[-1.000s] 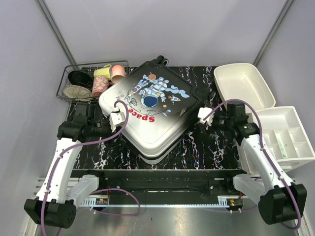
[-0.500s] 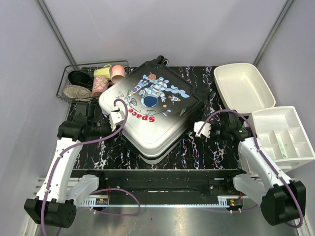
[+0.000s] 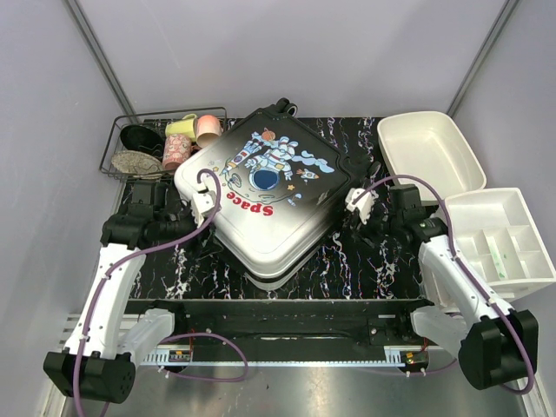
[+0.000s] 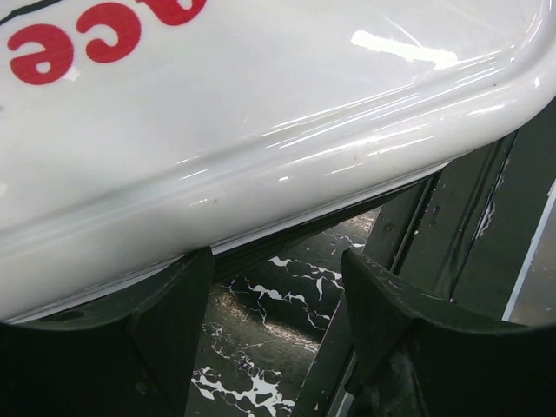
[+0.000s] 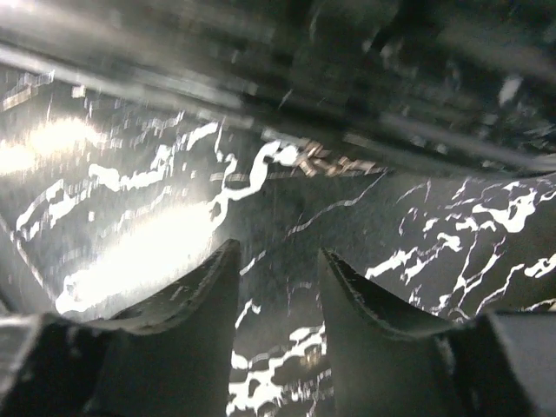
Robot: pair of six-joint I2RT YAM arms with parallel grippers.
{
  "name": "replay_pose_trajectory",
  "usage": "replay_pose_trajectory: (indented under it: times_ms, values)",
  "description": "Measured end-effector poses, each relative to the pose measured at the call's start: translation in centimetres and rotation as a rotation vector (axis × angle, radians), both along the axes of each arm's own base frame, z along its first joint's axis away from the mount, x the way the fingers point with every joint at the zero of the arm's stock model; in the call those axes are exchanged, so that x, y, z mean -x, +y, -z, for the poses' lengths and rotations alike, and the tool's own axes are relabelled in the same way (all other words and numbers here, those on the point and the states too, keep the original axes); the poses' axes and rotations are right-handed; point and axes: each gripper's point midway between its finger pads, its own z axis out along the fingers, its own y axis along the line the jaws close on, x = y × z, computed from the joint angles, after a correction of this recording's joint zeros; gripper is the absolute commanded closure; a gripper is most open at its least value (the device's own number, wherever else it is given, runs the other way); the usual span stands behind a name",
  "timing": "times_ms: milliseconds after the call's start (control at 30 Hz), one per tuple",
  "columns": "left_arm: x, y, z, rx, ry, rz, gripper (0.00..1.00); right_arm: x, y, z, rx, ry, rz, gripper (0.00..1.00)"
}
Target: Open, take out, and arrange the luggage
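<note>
The luggage (image 3: 278,187) lies flat and closed, set diagonally on the black marbled mat, with its astronaut print and red "Space" facing up. My left gripper (image 3: 211,215) is at its left edge, open. In the left wrist view the white shell rim (image 4: 261,130) fills the top, and the left gripper (image 4: 276,261) has one finger (image 4: 165,321) tucked right under that rim, with only mat between the jaws. My right gripper (image 3: 349,207) hovers at the luggage's right corner, open and empty. In the right wrist view this gripper (image 5: 278,254) is over the mat, below the blurred dark side of the luggage (image 5: 347,78).
A black wire basket (image 3: 117,148) with cups and bowls stands at the back left. A white bin (image 3: 430,152) sits at the back right, with a divided white tray (image 3: 499,243) in front of it. A black rail (image 3: 278,314) runs along the near edge of the mat.
The right gripper dipped toward the near right of the luggage, and is now lower, by its right corner. The left gripper stayed at the left edge.
</note>
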Motion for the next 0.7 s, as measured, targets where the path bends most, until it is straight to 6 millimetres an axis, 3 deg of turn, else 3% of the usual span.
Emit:
replay_pose_trajectory:
  times_ms: [167,433,700]
  values:
    - [-0.2,0.0,0.0,0.023,0.016,-0.043,0.34,-2.3,1.4,-0.4,-0.131,-0.064,0.089,0.6]
    - [-0.8,0.3,0.2,0.061,0.045,-0.12,0.34,-3.4,2.2,1.7,-0.221,-0.076,0.143,0.64]
    - [-2.5,1.3,0.1,0.129,0.081,-0.266,0.34,-5.0,2.4,1.5,-0.284,-0.179,0.184,0.73]
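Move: Just ahead and to the left of the right hand stands the luggage's dark side wall; the luggage's middle is about 8 cm forward, 21 cm left and 4 cm up. The white basin lies some 16 cm ahead and 17 cm right of that hand, the divided box 4 cm back and 32 cm right. From the left hand the luggage's middle is about 14 cm forward, 13 cm right and slightly lower; the dish rack lies 24 cm ahead and 11 cm left. Reaching about 5 cm forward and half as far left, sinking a little, the right hand brings its fingertips up to the lower rim of the luggage's dark shell, rolling its left side up and narrowing its half-open fingers. The left hand, fingers still open, creeps some 3 cm forward and left along the light near-left side, swinging about 15 degrees counter-clockwise; firm contact can't be made out at either hand. ##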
